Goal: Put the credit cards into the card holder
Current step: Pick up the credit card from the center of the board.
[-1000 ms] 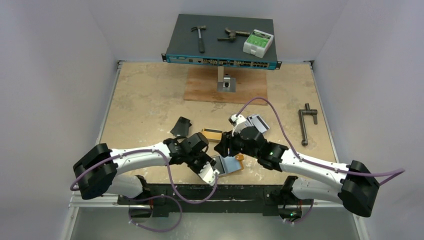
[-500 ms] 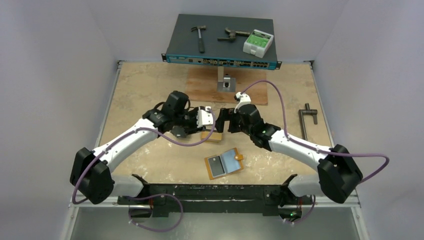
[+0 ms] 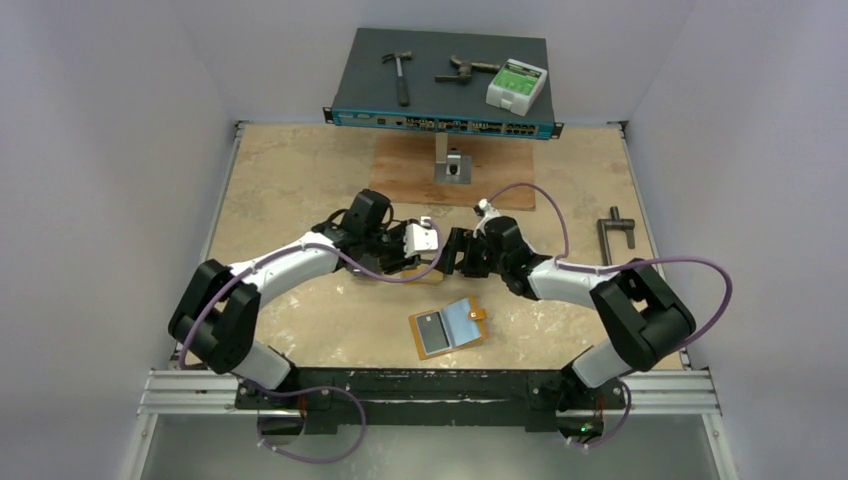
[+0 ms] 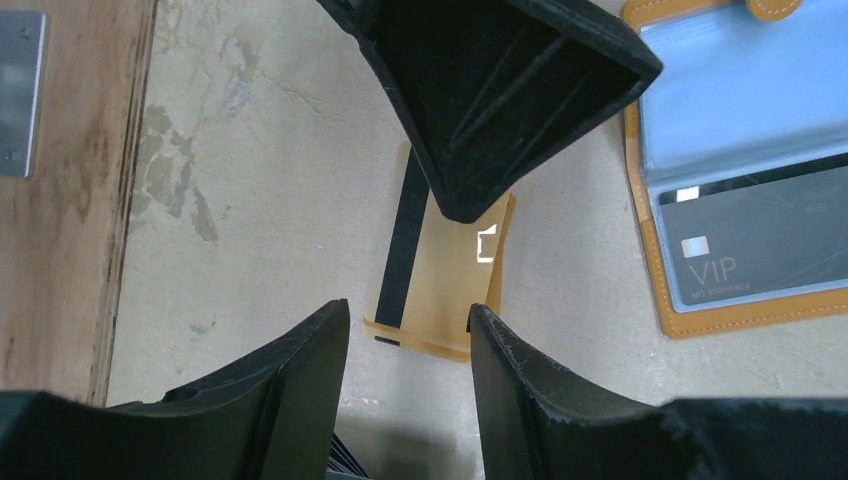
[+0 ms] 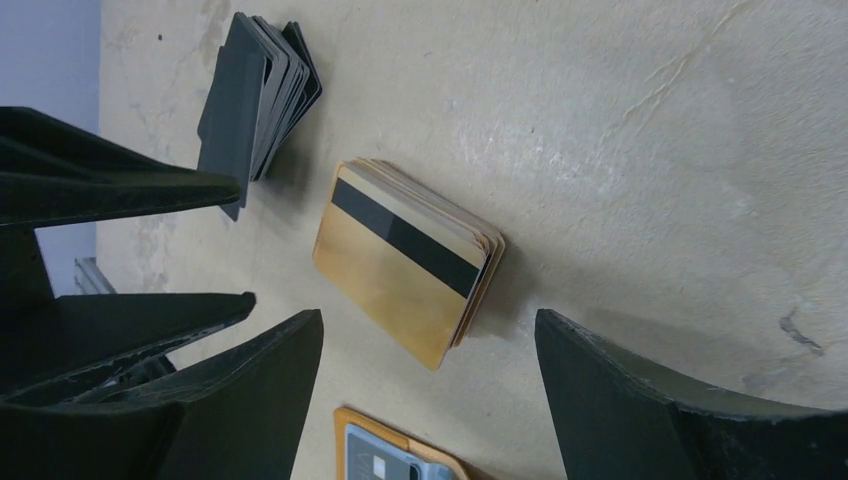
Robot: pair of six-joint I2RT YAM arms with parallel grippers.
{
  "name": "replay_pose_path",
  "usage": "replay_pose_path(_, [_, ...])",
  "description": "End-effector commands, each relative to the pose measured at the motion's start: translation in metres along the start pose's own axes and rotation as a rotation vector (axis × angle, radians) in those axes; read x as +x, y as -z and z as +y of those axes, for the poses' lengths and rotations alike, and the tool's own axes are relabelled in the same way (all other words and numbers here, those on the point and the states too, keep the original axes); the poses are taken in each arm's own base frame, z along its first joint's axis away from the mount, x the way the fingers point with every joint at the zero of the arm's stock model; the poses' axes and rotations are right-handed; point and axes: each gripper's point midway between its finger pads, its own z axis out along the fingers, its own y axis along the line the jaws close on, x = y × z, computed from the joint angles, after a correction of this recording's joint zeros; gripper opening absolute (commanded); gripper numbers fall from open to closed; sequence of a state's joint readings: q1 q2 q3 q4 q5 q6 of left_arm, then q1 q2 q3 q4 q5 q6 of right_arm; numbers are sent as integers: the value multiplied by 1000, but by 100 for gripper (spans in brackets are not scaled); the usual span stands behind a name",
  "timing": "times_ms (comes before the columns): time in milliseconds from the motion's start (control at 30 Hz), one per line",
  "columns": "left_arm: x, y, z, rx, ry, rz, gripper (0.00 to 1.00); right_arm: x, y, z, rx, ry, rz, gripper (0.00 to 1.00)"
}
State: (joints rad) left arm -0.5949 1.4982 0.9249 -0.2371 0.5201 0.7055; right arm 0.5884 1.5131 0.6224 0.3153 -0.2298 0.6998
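The orange card holder (image 3: 447, 327) lies open near the table's front, with a dark grey card (image 4: 760, 250) marked VIP in one sleeve. A stack of yellow-orange credit cards (image 5: 405, 260), black stripe up, lies flat on the table just beyond it. My left gripper (image 4: 408, 312) is raised above the stack, open and empty. My right gripper (image 5: 428, 320) faces it from the other side of the stack, open wide and holding nothing. In the top view both grippers, the left (image 3: 418, 258) and the right (image 3: 455, 255), meet over the stack (image 3: 420, 273).
A fanned stack of dark grey cards lies by the left gripper's fingers. A wooden board (image 3: 450, 170) with a metal block lies behind. A network switch (image 3: 440, 85) carrying tools stands at the back, and a metal clamp (image 3: 612, 250) lies at the right.
Both arms have left the card holder at the front and moved back to the yellow stack. The holder now lies open with the dark card in it. The right gripper has opened.
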Motion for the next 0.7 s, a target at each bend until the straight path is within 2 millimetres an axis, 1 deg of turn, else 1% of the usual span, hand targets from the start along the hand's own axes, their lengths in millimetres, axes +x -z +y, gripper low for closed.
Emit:
replay_pose_path(0, [-20,-9,15,11,-79,-45,48,-3,-3,20,-111,-26,-10,77])
replay_pose_path(67, [-14,-18,10,42,-105,4,48,0,-7,16,-106,-31,1,77])
replay_pose_path(167, [-6,-29,11,49,-181,70,48,3,-12,12,-95,-39,14,76])
replay_pose_path(200, [-3,-32,13,48,-197,95,48,3,-13,12,-92,-38,14,75])
replay_pose_path(267, [4,-33,12,85,-220,146,48,2,-15,8,-72,-32,13,74])
replay_pose_path(367, [17,-30,10,148,-217,251,47,0,-18,2,-40,-30,1,69])
replay_pose_path(433, [19,-26,9,165,-211,276,46,-1,-21,1,-33,-28,-2,64])
replay_pose_path(533, [20,-22,7,156,-220,257,47,-2,-25,1,-35,-24,0,59])
replay_pose_path(600, [21,-19,1,184,-211,262,47,-2,-28,-1,-31,-23,6,56])
replay_pose_path(667, [17,-15,-1,204,-181,268,47,-1,-30,-3,-24,-25,15,50])
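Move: The gold card stack has its middle about 5 cm to my right hand's left, 2 cm back and 4 cm below. The open card holder lies straight behind that hand, roughly 14 cm back; the white cards are some 14 cm to its right and 2 cm farther out. From my left hand the gold stack is about 4 cm right, 2 cm back and 5 cm below, with the black cards roughly 9 cm left and 1 cm farther out. I lower my right hand about 3 cm, easing slightly left, to the right-hand end of the gold card stack and draw its wide-open fingers in to roughly half open around that end. My left hand sinks about 4 cm over the stack's left end, drifting slightly forward and out to the right and back, its half-open fingers tipping some 20 degrees steeper towards the table. ##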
